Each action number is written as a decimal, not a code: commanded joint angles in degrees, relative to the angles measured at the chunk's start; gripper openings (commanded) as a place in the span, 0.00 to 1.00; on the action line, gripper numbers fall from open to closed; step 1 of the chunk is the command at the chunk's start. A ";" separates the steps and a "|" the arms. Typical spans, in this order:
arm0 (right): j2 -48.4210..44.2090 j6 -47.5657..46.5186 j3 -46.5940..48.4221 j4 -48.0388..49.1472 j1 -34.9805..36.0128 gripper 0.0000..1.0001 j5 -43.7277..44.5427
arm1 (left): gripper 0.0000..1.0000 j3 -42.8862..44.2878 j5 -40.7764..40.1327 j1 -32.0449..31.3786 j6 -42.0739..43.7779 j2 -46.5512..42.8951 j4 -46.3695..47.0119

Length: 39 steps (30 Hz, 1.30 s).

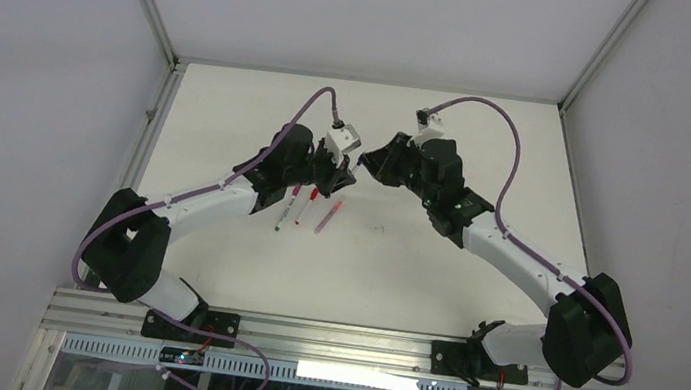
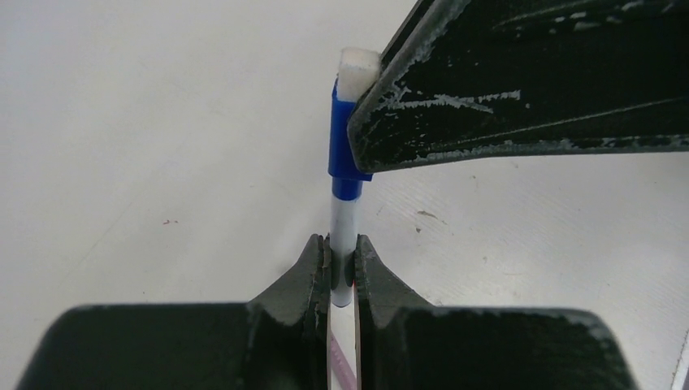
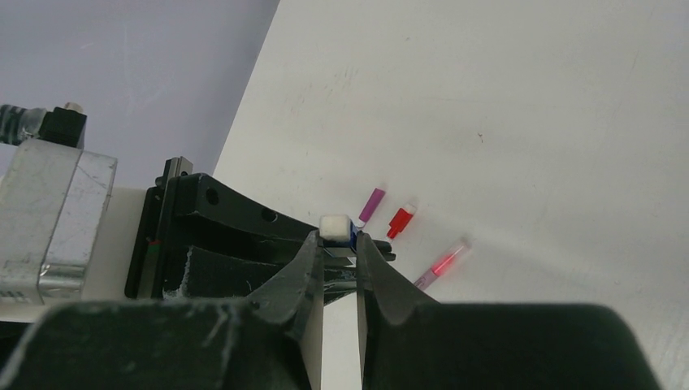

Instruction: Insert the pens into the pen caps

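Observation:
My left gripper (image 2: 343,249) is shut on the white barrel of a blue-ended pen (image 2: 344,231). The pen's blue end sits in the mouth of a dark blue pen cap (image 2: 342,138) with a white top. My right gripper (image 3: 335,240) is shut on that pen cap (image 3: 336,227); one of its black fingers (image 2: 520,89) covers the cap's right side in the left wrist view. In the top view both grippers meet above the middle of the table, left gripper (image 1: 342,170) facing right gripper (image 1: 366,167). The join itself is too small to see there.
Three capped pens lie on the white table below the grippers: a purple-capped one (image 3: 372,204), a red-capped one (image 3: 400,220) (image 1: 304,208) and a pink one (image 3: 443,264). In the top view they lie near the left forearm. Grey walls enclose the table (image 1: 434,257).

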 commanded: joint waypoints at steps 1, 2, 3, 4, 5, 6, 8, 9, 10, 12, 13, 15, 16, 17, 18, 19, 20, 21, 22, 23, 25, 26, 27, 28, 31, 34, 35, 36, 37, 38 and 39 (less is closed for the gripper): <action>0.32 -3.44 -1.93 -18.52 3.34 0.00 -6.85 | 0.00 4.46 -0.60 -0.37 -1.10 -6.93 18.13; -0.81 -4.53 -1.00 -19.03 3.08 0.00 -5.46 | 0.00 3.64 -0.93 -0.37 -1.74 -6.90 17.84; -2.11 -5.92 0.60 -19.49 2.77 0.03 -4.24 | 0.00 2.78 -1.42 -0.38 -2.42 -6.57 17.26; -3.47 -7.30 1.82 -19.81 2.38 0.09 -2.91 | 0.00 2.31 -1.79 -0.38 -2.76 -6.30 16.35; -4.76 -8.64 2.67 -19.99 2.02 0.12 -1.66 | 0.00 2.04 -2.08 -0.44 -2.95 -6.08 15.31; -6.28 -9.96 3.88 -19.98 1.59 0.14 -0.62 | 0.00 1.61 -2.42 -0.50 -3.00 -5.75 14.14; -9.76 -11.64 5.23 -18.22 0.84 0.21 1.03 | 0.00 0.59 -3.29 -0.70 -2.76 -5.19 11.16; -11.76 -12.29 4.91 -16.18 0.60 0.28 1.66 | 0.00 0.29 -3.65 -0.72 -2.75 -5.13 9.74; -13.62 -12.80 4.56 -14.49 0.43 0.34 2.30 | 0.00 -0.01 -3.98 -0.73 -2.80 -5.08 8.36; -16.65 -13.86 4.34 -12.75 0.23 0.42 3.49 | 0.00 -0.01 -4.59 -0.80 -2.63 -4.86 4.71; -18.09 -14.15 4.29 -12.72 0.14 0.45 5.36 | 0.00 0.47 -4.78 -0.93 -2.53 -4.55 2.56; -20.33 -14.37 3.49 -12.84 -0.11 0.47 6.80 | 0.00 2.28 -5.81 -1.34 -2.54 -3.23 -2.97; -21.51 -14.32 2.69 -12.98 -0.20 0.48 7.41 | 0.00 3.48 -6.14 -1.73 -2.64 -2.38 -5.47; -22.76 -14.26 1.76 -13.07 -0.26 0.50 7.81 | 0.00 4.57 -6.73 -2.29 -2.88 -1.25 -8.56; -24.23 -14.23 0.55 -13.65 -0.53 0.52 8.82 | 0.00 5.89 -7.86 -3.16 -3.26 0.21 -11.59; -24.88 -14.22 -0.14 -14.21 -0.57 0.52 9.24 | 0.00 6.84 -8.88 -3.90 -3.39 0.96 -13.01; -25.74 -14.20 -0.68 -15.24 -0.72 0.52 9.77 | 0.00 7.90 -9.96 -4.85 -3.70 2.63 -16.04; -26.50 -14.19 -1.08 -16.38 -0.87 0.52 10.19 | 0.00 9.07 -11.28 -5.79 -4.09 3.93 -18.19; -27.42 -14.10 -1.44 -17.96 -1.02 0.52 10.97 | 0.00 10.09 -12.77 -6.83 -4.59 5.25 -20.39; -27.86 -14.04 -1.73 -18.61 -1.02 0.52 11.36 | 0.00 11.22 -14.02 -7.75 -5.15 6.70 -22.50; -29.14 -13.72 -2.42 -20.46 -1.17 0.52 12.31 | 0.00 13.33 -16.47 -9.52 -6.57 9.34 -25.99; -29.79 -13.64 -2.77 -21.28 -1.19 0.52 12.60 | 0.00 14.38 -17.62 -10.45 -6.91 10.59 -27.39; -30.22 -13.57 -3.10 -21.84 -1.32 0.52 12.99 | 0.00 15.19 -19.06 -11.80 -8.29 11.74 -28.78; -30.56 -13.53 -3.40 -22.28 -1.36 0.52 13.09 | 0.00 16.01 -20.90 -12.50 -9.09 12.80 -29.80; -31.04 -13.47 -4.23 -22.70 -1.67 0.53 13.22 | 0.00 17.62 -23.31 -14.87 -11.52 15.71 -31.82; -30.52 -13.40 -4.53 -23.05 -2.04 0.54 12.65 | 0.00 18.57 -25.04 -16.57 -13.74 18.18 -33.74; -30.19 -13.33 -4.42 -23.25 -2.15 0.54 12.14 | 0.00 18.70 -25.44 -16.85 -14.75 18.83 -34.23; -29.91 -13.21 -4.38 -23.38 -2.23 0.54 11.75 | 0.00 18.70 -25.60 -17.08 -15.41 18.99 -34.38; -29.71 -12.99 -4.49 -23.47 -2.31 0.54 11.39 | 0.00 18.64 -25.72 -17.28 -16.00 19.18 -34.43; -29.46 -12.81 -4.65 -23.41 -2.40 0.54 11.11 | 0.00 18.62 -25.79 -17.47 -16.62 19.24 -34.43; -29.28 -12.50 -4.85 -23.40 -2.44 0.54 10.92 | 0.00 18.59 -25.95 -17.57 -17.13 19.34 -34.50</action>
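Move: The blue pen stands in the left fingers with its cap already on; the cap, still pinched by the right fingertips, is about 3 cm ahead, 2 cm right and 4 cm above the left hand. The empty table spot lies some 8 cm back, 2 cm right and 15 cm below that hand. Down there too, the pink pen is about 1 cm back and 5 cm left, the red pen level and 10 cm left, the purple pen level and 15 cm left. Open the right fingers about halfway to let go of the blue cap, and pull that hand off some 12 cm right and 6 cm back, climbing, then sinking part-way again. Keep the left grip on the capped pen: lift it slightly, then lower it about 15 cm and back towards the bare table beside the pink pen, tipping the fingers steeply down. ##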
